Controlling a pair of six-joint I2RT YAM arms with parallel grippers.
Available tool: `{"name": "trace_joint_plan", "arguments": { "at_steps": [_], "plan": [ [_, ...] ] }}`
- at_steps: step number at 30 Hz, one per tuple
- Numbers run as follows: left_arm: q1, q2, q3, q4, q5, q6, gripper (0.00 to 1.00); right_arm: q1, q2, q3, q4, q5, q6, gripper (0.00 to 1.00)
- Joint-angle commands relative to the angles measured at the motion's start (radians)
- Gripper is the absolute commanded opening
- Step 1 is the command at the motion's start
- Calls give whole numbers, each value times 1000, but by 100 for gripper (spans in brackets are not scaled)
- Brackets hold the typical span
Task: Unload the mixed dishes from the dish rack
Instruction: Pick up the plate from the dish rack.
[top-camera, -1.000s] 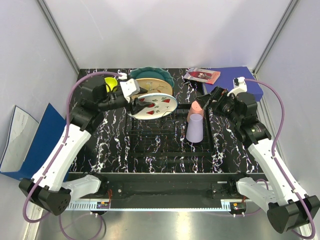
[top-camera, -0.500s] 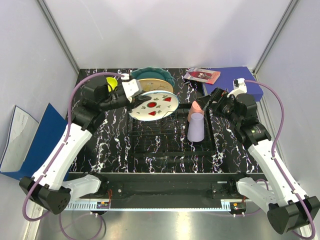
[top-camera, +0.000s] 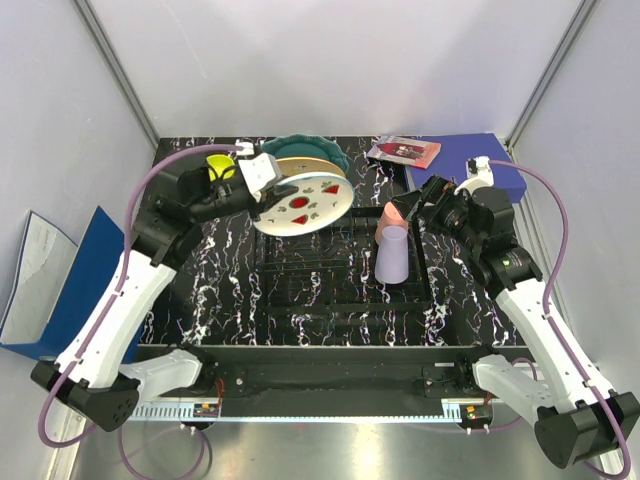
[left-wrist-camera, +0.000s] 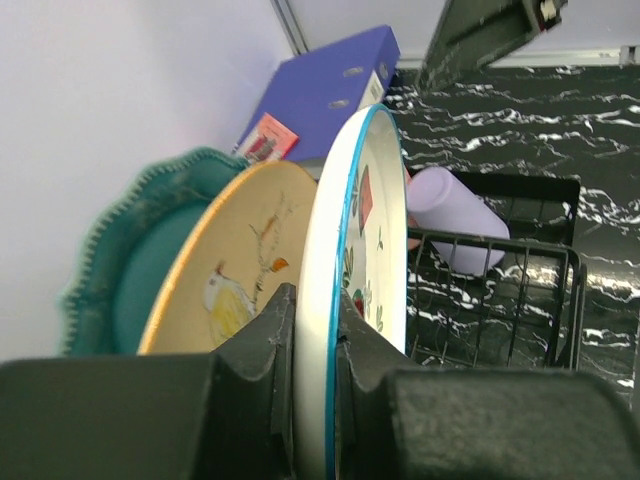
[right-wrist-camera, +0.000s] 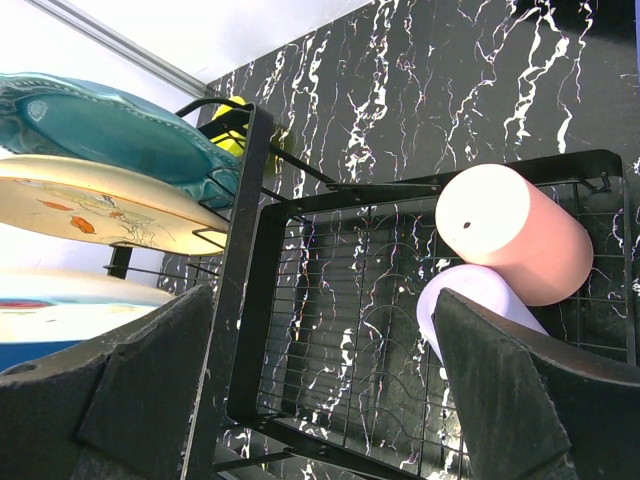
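My left gripper is shut on the rim of the white plate with red-green marks, holding it on edge in the dish rack. Behind it the cream-orange plate and the teal scalloped plate stand in the slots. The yellow bowl sits at the rack's back left. The pink cup and lavender cup lie in the rack's right side. My right gripper hangs open beside them, holding nothing.
A blue binder and a small red-patterned booklet lie at the back right of the marble table. Another blue folder leans off the table's left side. White walls close in the sides and back.
My left gripper has shut on the white plate's rim and raised it up a little. The right arm has barely moved.
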Motion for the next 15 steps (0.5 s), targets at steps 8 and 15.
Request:
{"name": "trace_joint_plan", "arguments": {
  "at_steps": [8, 15],
  "plan": [
    [3, -22, 201, 274, -128, -31, 0, 8, -9, 19, 35, 0, 0, 100],
    [3, -85, 201, 514, -288, -315, 0, 8, -39, 41, 4, 71, 27, 100]
  ]
}}
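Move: My left hand already has the red-patterned plate pinched by its left rim, the plate's middle about 7 cm to the hand's right and 3 cm lower. The tan plate stands about 9 cm ahead and 5 cm right, some 8 cm down; the teal plate is roughly 5 cm beyond it. The purple cup lies around 25 cm right and 2 cm back, some 22 cm below. From my right hand the held plate is about 22 cm left, 4 cm back and slightly higher. Keeping its pinch on the plate's rim, my left hand goes on lifting it almost straight up, about 10 cm, away from the dish rack and the tan plate. On the way the wrist tips some 15 degrees, raising the fingertips and swinging them a little counter-clockwise towards forward. ##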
